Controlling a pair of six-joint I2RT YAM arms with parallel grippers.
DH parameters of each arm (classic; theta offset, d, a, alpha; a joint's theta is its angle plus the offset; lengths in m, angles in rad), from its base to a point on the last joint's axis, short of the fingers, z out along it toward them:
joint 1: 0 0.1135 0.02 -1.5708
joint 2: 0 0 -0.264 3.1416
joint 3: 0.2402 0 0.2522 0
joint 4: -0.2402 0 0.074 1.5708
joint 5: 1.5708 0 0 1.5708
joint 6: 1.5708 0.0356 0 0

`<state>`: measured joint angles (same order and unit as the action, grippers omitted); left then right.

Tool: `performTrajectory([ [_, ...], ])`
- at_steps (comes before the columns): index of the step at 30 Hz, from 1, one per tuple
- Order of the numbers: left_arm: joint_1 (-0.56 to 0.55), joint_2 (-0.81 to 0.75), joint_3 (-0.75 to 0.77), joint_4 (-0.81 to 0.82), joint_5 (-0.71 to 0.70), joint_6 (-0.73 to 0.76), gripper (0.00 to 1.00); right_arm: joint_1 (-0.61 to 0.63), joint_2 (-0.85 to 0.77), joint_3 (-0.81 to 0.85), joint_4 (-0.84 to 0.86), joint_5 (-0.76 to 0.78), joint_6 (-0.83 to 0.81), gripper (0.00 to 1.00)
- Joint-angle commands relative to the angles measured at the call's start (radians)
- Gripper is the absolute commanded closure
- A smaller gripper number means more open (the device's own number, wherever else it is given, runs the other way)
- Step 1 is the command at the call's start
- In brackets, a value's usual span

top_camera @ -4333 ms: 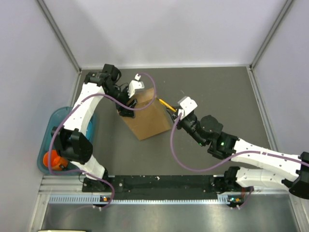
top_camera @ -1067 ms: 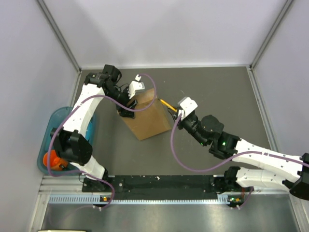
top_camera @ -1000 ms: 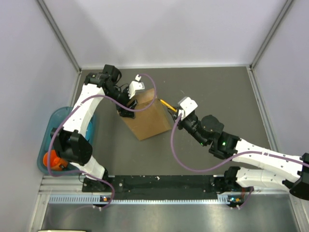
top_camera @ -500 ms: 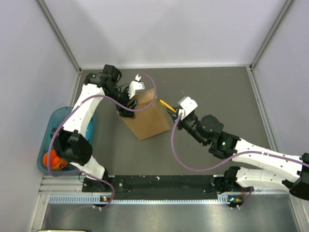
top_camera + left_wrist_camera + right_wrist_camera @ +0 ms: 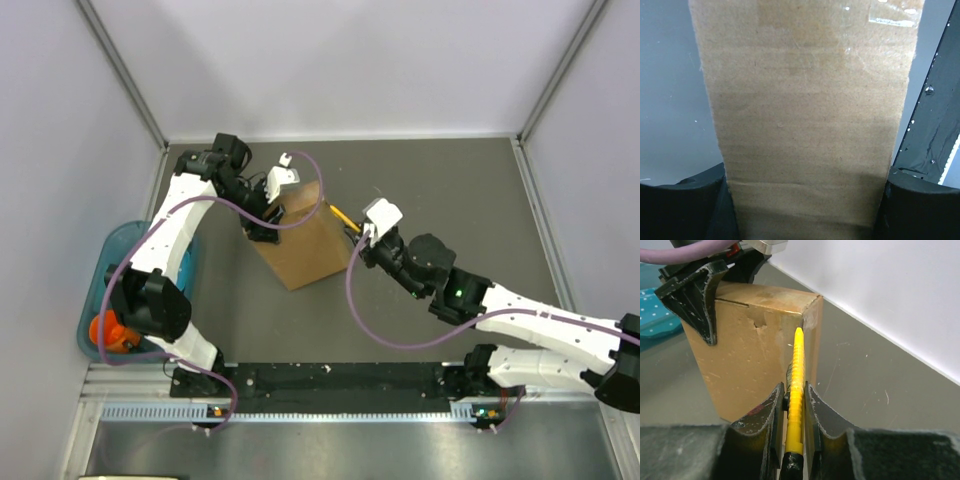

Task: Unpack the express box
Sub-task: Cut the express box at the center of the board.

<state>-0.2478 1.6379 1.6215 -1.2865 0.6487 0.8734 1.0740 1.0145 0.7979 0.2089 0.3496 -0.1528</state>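
Observation:
The express box (image 5: 305, 245) is plain brown cardboard and stands on edge at the middle left of the dark table. My left gripper (image 5: 268, 215) is shut on its far end. In the left wrist view the box (image 5: 805, 115) fills the gap between both black fingers (image 5: 685, 205). My right gripper (image 5: 358, 235) is shut on a thin yellow utility knife (image 5: 342, 215). In the right wrist view the knife (image 5: 797, 375) sits upright between the jaws, and its tip touches the box's near upper corner (image 5: 807, 315). The left fingers (image 5: 695, 300) show at that box's far top.
A teal bin (image 5: 110, 290) holding an orange object (image 5: 105, 330) sits off the table's left edge. White walls close in the back and both sides. A metal rail (image 5: 330, 410) runs along the near edge by the arm bases.
My right arm has moved slightly down, with the knife tip still at the box's corner. The left arm and the box have not moved.

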Motion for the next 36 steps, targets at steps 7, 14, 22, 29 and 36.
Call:
performTrajectory([
  [7, -0.091, 0.082, -0.155, -0.251, -0.076, 0.116, 1.0, -0.034, 0.05, 0.092, -0.101, -0.115, 0.021, 1.0],
  [14, -0.099, 0.1, -0.137, -0.249, -0.083, 0.098, 1.0, -0.04, 0.093, 0.096, -0.114, -0.146, 0.039, 1.0],
  [22, -0.099, 0.123, -0.117, -0.251, -0.086, 0.075, 1.0, -0.04, 0.144, 0.051, -0.129, -0.159, 0.102, 1.0],
  [29, -0.099, 0.135, -0.117, -0.249, -0.09, 0.075, 1.0, -0.039, 0.141, -0.006, -0.17, -0.133, 0.144, 1.0],
  [36, -0.099, 0.138, -0.115, -0.249, -0.089, 0.064, 1.0, -0.04, 0.134, -0.011, -0.24, -0.08, 0.173, 1.0],
])
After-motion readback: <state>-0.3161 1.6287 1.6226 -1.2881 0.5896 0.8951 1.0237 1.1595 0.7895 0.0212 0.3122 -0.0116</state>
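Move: Ahead of the right hand, which already holds the yellow cutter level, the box's upper taped corner stands about 6 cm farther out, 6 cm to the left and near hand height, right at the cutter's tip. The box's middle is roughly 2 cm ahead, 11 cm left and 9 cm lower; the left gripper is some 19 cm left and 1 cm ahead. From the left hand, that corner is about 5 cm ahead, 13 cm right and roughly level. Easing the cutter forward about 1.5 cm at the box's taped corner, the right hand then sweeps some 10 cm down along the taped edge, fast at the end, tipping the cutter's nose down nearly 20 degrees with the grip kept and the blade still at the tape. The left hand keeps pinching the box across its thickness and holds nearly still, shifting about 1 cm right and slightly back at the finish. ##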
